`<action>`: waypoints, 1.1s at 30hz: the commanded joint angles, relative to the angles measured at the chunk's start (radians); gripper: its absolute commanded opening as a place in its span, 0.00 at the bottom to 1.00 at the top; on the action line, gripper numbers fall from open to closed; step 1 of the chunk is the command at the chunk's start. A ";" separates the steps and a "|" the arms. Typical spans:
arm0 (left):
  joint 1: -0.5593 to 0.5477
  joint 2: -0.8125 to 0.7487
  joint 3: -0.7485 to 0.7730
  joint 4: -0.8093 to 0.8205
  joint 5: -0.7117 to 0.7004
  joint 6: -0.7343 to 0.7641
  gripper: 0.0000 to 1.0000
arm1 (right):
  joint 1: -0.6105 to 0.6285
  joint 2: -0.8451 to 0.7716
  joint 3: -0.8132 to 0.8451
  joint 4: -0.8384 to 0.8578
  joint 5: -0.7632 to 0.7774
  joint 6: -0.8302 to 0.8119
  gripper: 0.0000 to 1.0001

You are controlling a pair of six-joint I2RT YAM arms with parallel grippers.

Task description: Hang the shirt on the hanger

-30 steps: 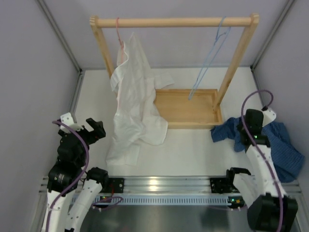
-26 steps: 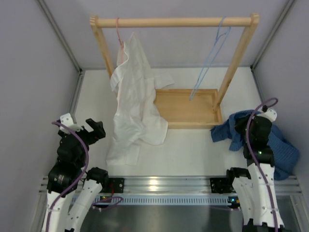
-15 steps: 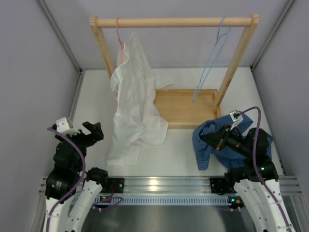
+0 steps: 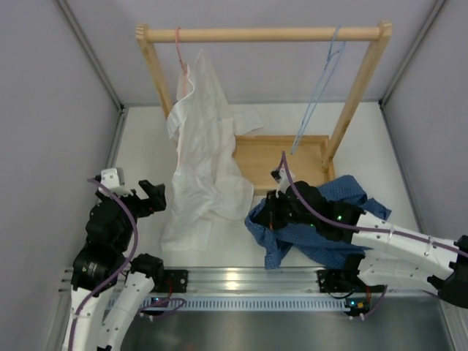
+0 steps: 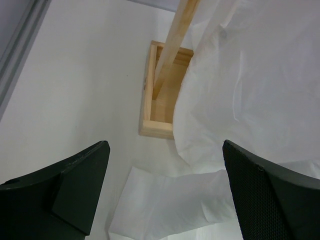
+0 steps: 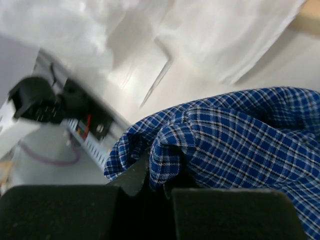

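Note:
The dark blue checked shirt is bunched on the table in front of the wooden tray, trailing to the right. My right gripper is shut on a fold of the shirt, at its left end. The thin light-blue wire hanger hangs from the right part of the wooden rail, clear of both grippers. At the left side of the table my left gripper stands open with nothing between its fingers, next to the left edge of the white shirt.
A white shirt hangs on a pink hanger at the rail's left and drapes onto the table. The wooden rack stands on a wooden tray. Grey walls close in both sides.
My right arm has swung from the right edge to the table's middle, dragging the blue shirt leftward with it. The left gripper has shifted slightly right toward the white shirt.

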 commanded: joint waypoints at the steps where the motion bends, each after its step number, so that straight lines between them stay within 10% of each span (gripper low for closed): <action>1: 0.005 0.002 0.033 0.055 0.075 0.039 0.98 | 0.021 0.029 0.129 0.130 0.402 0.011 0.00; 2: 0.005 -0.001 0.042 0.055 0.103 0.038 0.98 | 0.016 0.034 0.139 0.130 0.493 0.016 0.05; 4: 0.005 0.001 0.097 0.047 0.170 0.032 0.98 | 0.006 0.061 0.174 0.089 0.549 0.022 0.70; 9: 0.006 0.135 0.281 -0.055 0.450 -0.025 0.98 | 0.003 0.062 0.214 -0.051 0.558 -0.096 0.93; 13: 0.006 0.212 0.365 -0.106 0.742 -0.020 0.98 | 0.019 0.005 0.133 -0.089 0.115 -0.372 0.95; 16: 0.008 0.242 0.372 -0.104 1.017 -0.039 0.98 | 0.082 -0.017 0.094 -0.122 0.063 -0.460 0.95; 33: 0.008 0.117 0.034 -0.104 0.855 -0.094 0.98 | 0.325 0.535 0.212 -0.024 0.232 -0.668 0.92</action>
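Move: My right hand still pinches the blue shirt's left end. The bare table where that end is headed lies about 10 cm ahead, 3 cm left and 15 cm below. The white cloth's hem is some 17 cm to my right hand's left and 10 cm farther out, 14 cm down. From my open left hand, the pinched shirt end is roughly 33 cm right, 7 cm back and 10 cm lower. I swing my right hand about 8 cm forward and 6 cm up, opening its fingers to release the shirt, then draw it back and down some 16 cm beside the shirt's left end, fingers steeper and wide open. My left hand, still open, arcs up, right and back past the white hem, turning about 45 degrees clockwise, then sinks towards the shirt. ##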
